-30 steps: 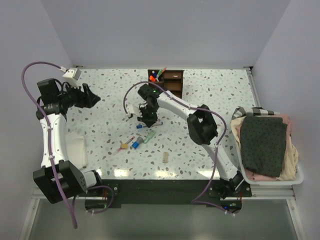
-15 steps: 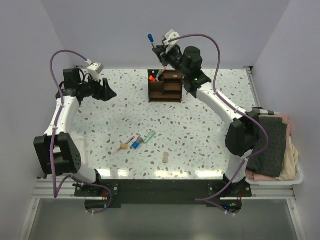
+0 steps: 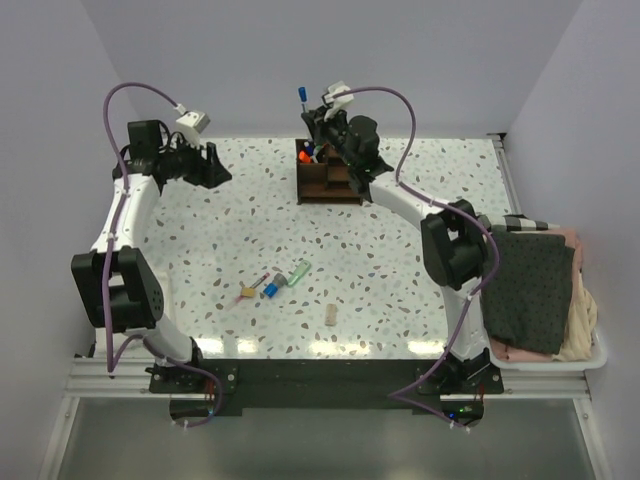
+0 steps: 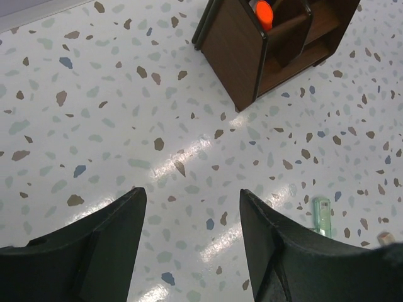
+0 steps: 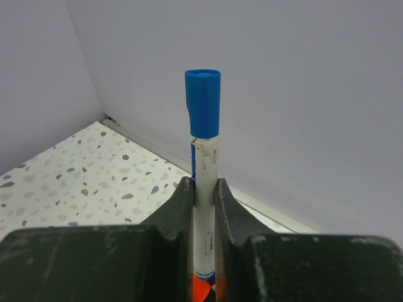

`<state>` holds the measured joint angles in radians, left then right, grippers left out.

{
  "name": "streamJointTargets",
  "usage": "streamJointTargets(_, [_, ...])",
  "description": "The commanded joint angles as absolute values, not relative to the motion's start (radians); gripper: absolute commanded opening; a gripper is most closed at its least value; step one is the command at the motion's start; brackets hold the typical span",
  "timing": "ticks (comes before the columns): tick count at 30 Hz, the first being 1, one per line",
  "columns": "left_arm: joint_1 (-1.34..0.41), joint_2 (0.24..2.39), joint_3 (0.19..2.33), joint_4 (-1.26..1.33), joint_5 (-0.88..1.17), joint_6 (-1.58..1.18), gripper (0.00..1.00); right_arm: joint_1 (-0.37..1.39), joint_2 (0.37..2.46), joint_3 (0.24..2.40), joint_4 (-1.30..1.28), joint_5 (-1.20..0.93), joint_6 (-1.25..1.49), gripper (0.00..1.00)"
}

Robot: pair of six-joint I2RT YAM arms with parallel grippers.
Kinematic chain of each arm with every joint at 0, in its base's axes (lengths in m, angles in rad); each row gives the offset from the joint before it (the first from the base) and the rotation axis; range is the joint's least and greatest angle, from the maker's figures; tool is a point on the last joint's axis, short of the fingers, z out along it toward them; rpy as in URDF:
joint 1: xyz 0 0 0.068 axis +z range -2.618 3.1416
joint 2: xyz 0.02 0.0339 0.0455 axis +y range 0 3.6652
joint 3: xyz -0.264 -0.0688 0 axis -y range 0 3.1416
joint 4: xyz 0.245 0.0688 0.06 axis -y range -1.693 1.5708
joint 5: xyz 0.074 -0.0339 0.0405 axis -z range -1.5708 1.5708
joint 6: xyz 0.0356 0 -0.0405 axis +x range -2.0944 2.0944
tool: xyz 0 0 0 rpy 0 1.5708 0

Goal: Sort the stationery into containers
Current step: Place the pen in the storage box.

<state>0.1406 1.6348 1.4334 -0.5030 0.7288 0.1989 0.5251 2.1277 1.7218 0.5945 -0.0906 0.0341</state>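
Note:
My right gripper (image 3: 306, 120) hangs just above the dark brown wooden container (image 3: 338, 180) at the back of the table. It is shut on a white marker with a blue cap (image 3: 300, 98), held upright. In the right wrist view the marker (image 5: 204, 157) stands clamped between the fingers of that gripper (image 5: 203, 189), with something orange (image 5: 200, 290) right below it. Loose stationery lies mid-table: a green marker (image 3: 297, 272), a blue piece (image 3: 270, 290), a yellow and pink piece (image 3: 247, 292) and a tan block (image 3: 331, 314). My left gripper (image 3: 216, 166) is open and empty over bare table at the back left.
The left wrist view shows the container (image 4: 252, 56) with an orange cap (image 4: 263, 12) inside, and the green marker (image 4: 322, 216) at lower right. A basket of dark and pink cloths (image 3: 540, 290) sits at the table's right edge.
The right gripper rose from the loose stationery mid-table to the container with the blue-capped marker, then sank a little toward it. The left arm swung toward the back.

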Motion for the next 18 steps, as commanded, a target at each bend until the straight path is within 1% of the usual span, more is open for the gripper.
streamJointTargets(1, [0.126, 1.677, 1.486, -0.514, 0.693, 0.239, 0.66, 0.505, 2.126, 1.718, 0.701, -0.087, 0.069, 0.0])
streamJointTargets(18, [0.123, 1.735, 1.52, -0.505, 0.683, 0.236, 0.65, 0.497, 2.194, 1.635, 0.678, -0.121, 0.046, 0.0])
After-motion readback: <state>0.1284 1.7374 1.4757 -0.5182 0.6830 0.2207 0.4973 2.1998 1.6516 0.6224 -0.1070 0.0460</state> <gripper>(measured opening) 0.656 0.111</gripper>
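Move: The right hand holds the pen upright, cap up, over the storage box's far-left compartment, whose middle lies some 20 cm below, about 1 cm ahead and 1 cm right. In that compartment, the orange-capped marker stands level with the hand, about 1 cm left. The box's far-right compartment is about 9 cm right, level. From the left hand, the pen compartment is about 12 cm ahead, 22 cm right and 12 cm lower. Still pinching the upright pen between its fingertips, the right hand eases slightly forward and to the right to line up over the storage box's marker-filled compartment, then sinks about 7 cm towards it, tipping down some 5 degrees. The empty left hand, fingers still apart, lowers some 3 cm and edges forward over bare table. ##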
